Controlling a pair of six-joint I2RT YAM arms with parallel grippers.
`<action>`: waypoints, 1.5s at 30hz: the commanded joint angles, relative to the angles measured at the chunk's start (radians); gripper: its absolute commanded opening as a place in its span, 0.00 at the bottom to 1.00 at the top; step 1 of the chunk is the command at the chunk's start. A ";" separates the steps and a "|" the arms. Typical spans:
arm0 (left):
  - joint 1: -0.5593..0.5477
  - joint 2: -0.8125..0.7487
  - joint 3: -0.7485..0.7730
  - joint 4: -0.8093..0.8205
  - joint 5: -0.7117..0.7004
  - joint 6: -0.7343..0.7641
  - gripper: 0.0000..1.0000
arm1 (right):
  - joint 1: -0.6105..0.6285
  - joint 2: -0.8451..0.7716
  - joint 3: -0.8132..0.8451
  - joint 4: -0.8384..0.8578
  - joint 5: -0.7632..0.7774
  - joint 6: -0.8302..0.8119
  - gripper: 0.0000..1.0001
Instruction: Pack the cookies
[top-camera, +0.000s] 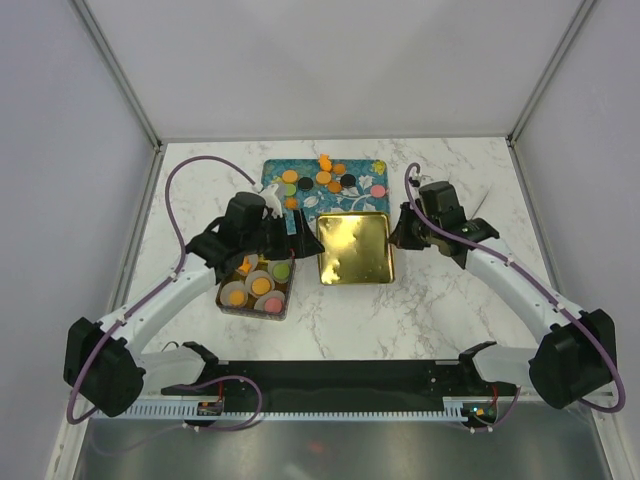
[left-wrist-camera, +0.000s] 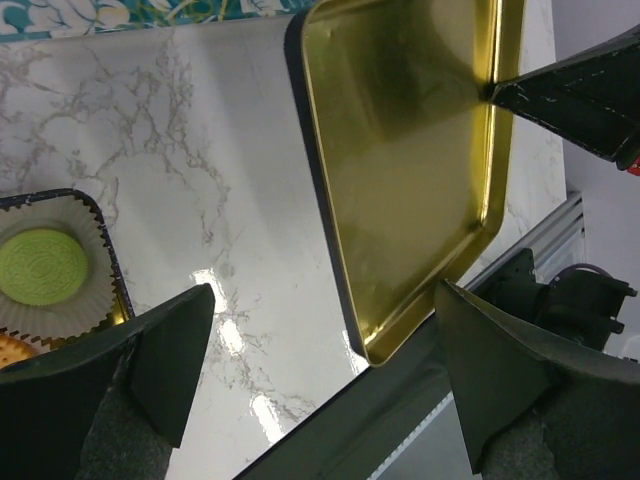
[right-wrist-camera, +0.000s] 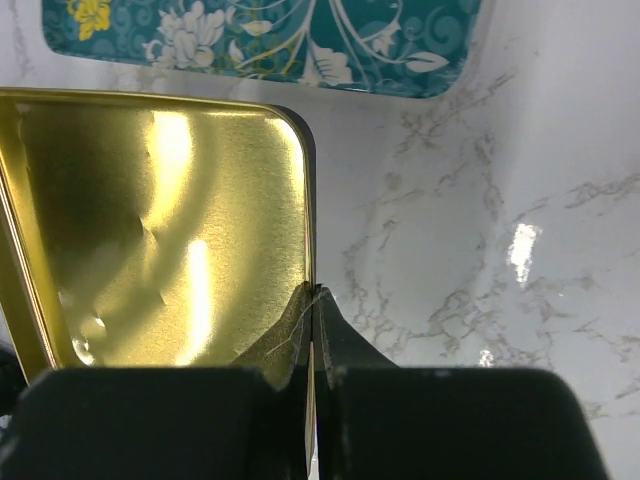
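Several cookies (top-camera: 325, 180) in orange, black, green and pink lie on the teal floral tray (top-camera: 272, 168) at the back. More cookies sit in white paper cups inside a dark tin (top-camera: 255, 290) at the left; a green cookie (left-wrist-camera: 40, 267) shows in the left wrist view. My left gripper (top-camera: 285, 235) (left-wrist-camera: 322, 290) hangs open over the marble between that tin and a gold tin lid (top-camera: 353, 250) (left-wrist-camera: 400, 150), holding nothing. My right gripper (top-camera: 398, 235) (right-wrist-camera: 313, 292) is shut on the right rim of the gold lid (right-wrist-camera: 150, 220), one finger inside and one outside.
The teal tray (right-wrist-camera: 300, 40) lies just behind the gold lid. Bare marble table (top-camera: 440, 300) spreads to the right and in front. White walls enclose the sides and back. A black rail (top-camera: 330, 375) with both arm bases runs along the near edge.
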 joint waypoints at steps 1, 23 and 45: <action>0.003 0.006 0.012 0.091 0.092 0.004 0.98 | 0.035 -0.004 0.041 0.085 -0.081 0.088 0.00; 0.007 -0.017 0.005 0.124 0.147 -0.032 0.31 | 0.090 0.022 -0.013 0.250 -0.178 0.228 0.04; 0.067 0.018 0.063 -0.069 0.234 -0.144 0.02 | 0.582 -0.216 0.011 0.037 0.463 0.018 0.73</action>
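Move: The gold lid, already gripped by its right rim in the shut right fingers, has its middle about 7 cm left of that hand. From the open left hand it lies roughly 13 cm right, 2 ahead and 3 below. The left fingers wait some 20 cm left of the right hand and 3 cm back. The cookie box stands about 10 cm left of the left hand, 2 back and 14 below; the flowered mat's middle is 20 cm ahead and 6 right. The lid is passed across: the right hand carries it about 7 cm left and 3 cm up, rolling its left side up some 15 degrees, while the left hand eases 2 cm right and up and closes on the left rim. Only then do the right fingers open and come free, that hand drawing back towards the base and up. ##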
